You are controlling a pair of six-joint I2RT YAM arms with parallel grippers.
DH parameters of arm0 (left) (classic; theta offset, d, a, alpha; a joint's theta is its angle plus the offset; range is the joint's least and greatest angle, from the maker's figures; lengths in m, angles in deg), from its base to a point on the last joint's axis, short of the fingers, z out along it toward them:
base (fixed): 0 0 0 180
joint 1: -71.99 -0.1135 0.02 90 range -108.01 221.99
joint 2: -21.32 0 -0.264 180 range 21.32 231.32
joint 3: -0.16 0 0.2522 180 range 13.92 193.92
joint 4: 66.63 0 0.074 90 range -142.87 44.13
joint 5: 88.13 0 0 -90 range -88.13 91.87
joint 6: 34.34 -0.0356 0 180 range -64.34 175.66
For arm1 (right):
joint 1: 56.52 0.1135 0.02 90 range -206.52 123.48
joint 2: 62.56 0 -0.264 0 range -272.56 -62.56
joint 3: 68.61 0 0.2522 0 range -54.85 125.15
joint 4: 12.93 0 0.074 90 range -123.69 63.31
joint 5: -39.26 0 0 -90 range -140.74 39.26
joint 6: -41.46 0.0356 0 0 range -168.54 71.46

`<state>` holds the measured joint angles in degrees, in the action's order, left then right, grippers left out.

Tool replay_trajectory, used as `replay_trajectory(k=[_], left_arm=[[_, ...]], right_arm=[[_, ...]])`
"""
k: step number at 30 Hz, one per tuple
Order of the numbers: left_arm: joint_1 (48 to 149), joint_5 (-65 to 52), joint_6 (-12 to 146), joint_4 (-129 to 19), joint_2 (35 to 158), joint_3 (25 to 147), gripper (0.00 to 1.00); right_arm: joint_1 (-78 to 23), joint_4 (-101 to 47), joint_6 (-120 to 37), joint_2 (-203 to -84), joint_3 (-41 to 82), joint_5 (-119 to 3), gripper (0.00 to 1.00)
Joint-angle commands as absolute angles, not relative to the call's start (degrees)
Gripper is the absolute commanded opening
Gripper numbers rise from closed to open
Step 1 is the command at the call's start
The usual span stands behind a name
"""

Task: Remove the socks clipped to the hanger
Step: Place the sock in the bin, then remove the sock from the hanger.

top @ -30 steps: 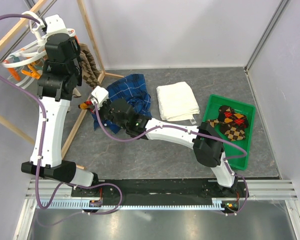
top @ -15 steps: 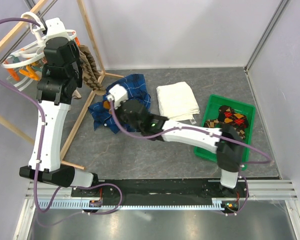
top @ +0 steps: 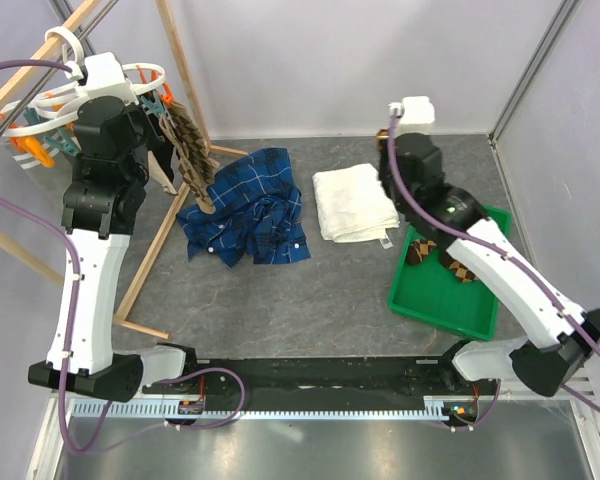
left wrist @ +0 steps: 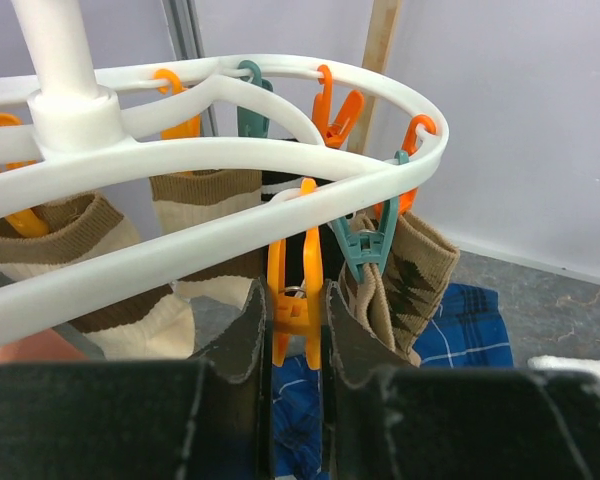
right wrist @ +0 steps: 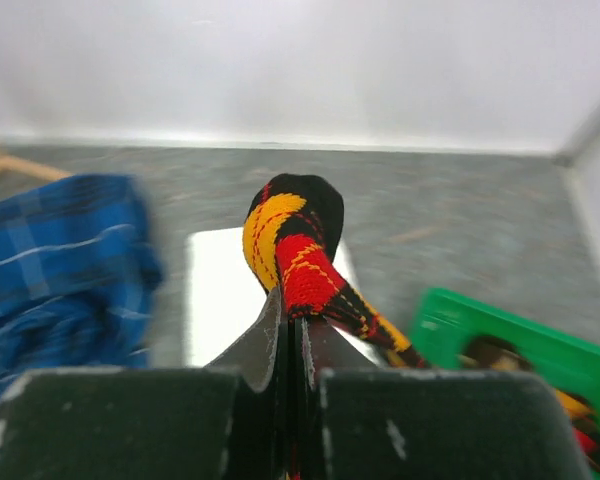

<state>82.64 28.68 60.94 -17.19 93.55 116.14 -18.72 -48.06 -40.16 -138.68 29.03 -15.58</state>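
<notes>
The white round hanger (left wrist: 230, 155) hangs at the far left (top: 50, 105) with orange and teal clothespins. A brown-tan patterned sock (left wrist: 410, 270) and cream-and-brown striped socks (left wrist: 205, 200) stay clipped to it. My left gripper (left wrist: 292, 300) is up under the ring, its pads (left wrist: 248, 320) pressed on both sides of an orange clothespin (left wrist: 285, 255) that holds no sock. My right gripper (right wrist: 292, 325) is shut on a black, red and yellow argyle sock (right wrist: 295, 250), held in the air over the towel beside the green bin (right wrist: 450, 330).
The green bin (top: 480, 310) at the right holds brown argyle socks (top: 460, 268). A folded white towel (top: 352, 203) and a crumpled blue plaid shirt (top: 250, 215) lie mid-table. Wooden rack poles (top: 175, 60) frame the hanger. Walls close in the back and right.
My right arm has swung from over the shirt past the towel to the bin's side, carrying the argyle sock. My left gripper stays at the hanger, jaws slightly wider.
</notes>
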Motion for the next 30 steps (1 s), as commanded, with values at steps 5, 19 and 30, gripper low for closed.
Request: replay_trajectory(k=[5,19,30], left_arm=[[82.7,27.1,60.2,-15.9,91.7,113.9,0.25],[82.7,28.9,61.9,-15.4,90.3,113.1,0.34],[82.7,30.8,64.0,-13.8,89.2,112.9,0.43]], right_arm=[[-34.3,-58.1,-39.7,-136.7,24.2,-13.5,0.0],[-45.9,-48.1,-23.1,-137.0,-3.3,-13.9,0.33],[-38.4,-45.5,-26.0,-132.6,8.3,-25.2,0.66]])
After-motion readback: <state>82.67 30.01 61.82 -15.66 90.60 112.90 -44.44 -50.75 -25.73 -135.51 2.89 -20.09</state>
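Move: The right hand holds the red-and-yellow sock; the green bin's middle lies about 17 cm to its right, 9 cm back and 34 cm below. The white towel is some 4 cm ahead and 2 cm left, the blue shirt about 25 cm left and 2 cm ahead, both 35 cm below. The left fingers grip an orange clip 1 cm ahead, in line sideways; the bin lies some 61 cm right of them, 8 cm back. The right hand sweeps about 20 cm right, 25 down into the bin, opens, rises; left opens off the clip. ##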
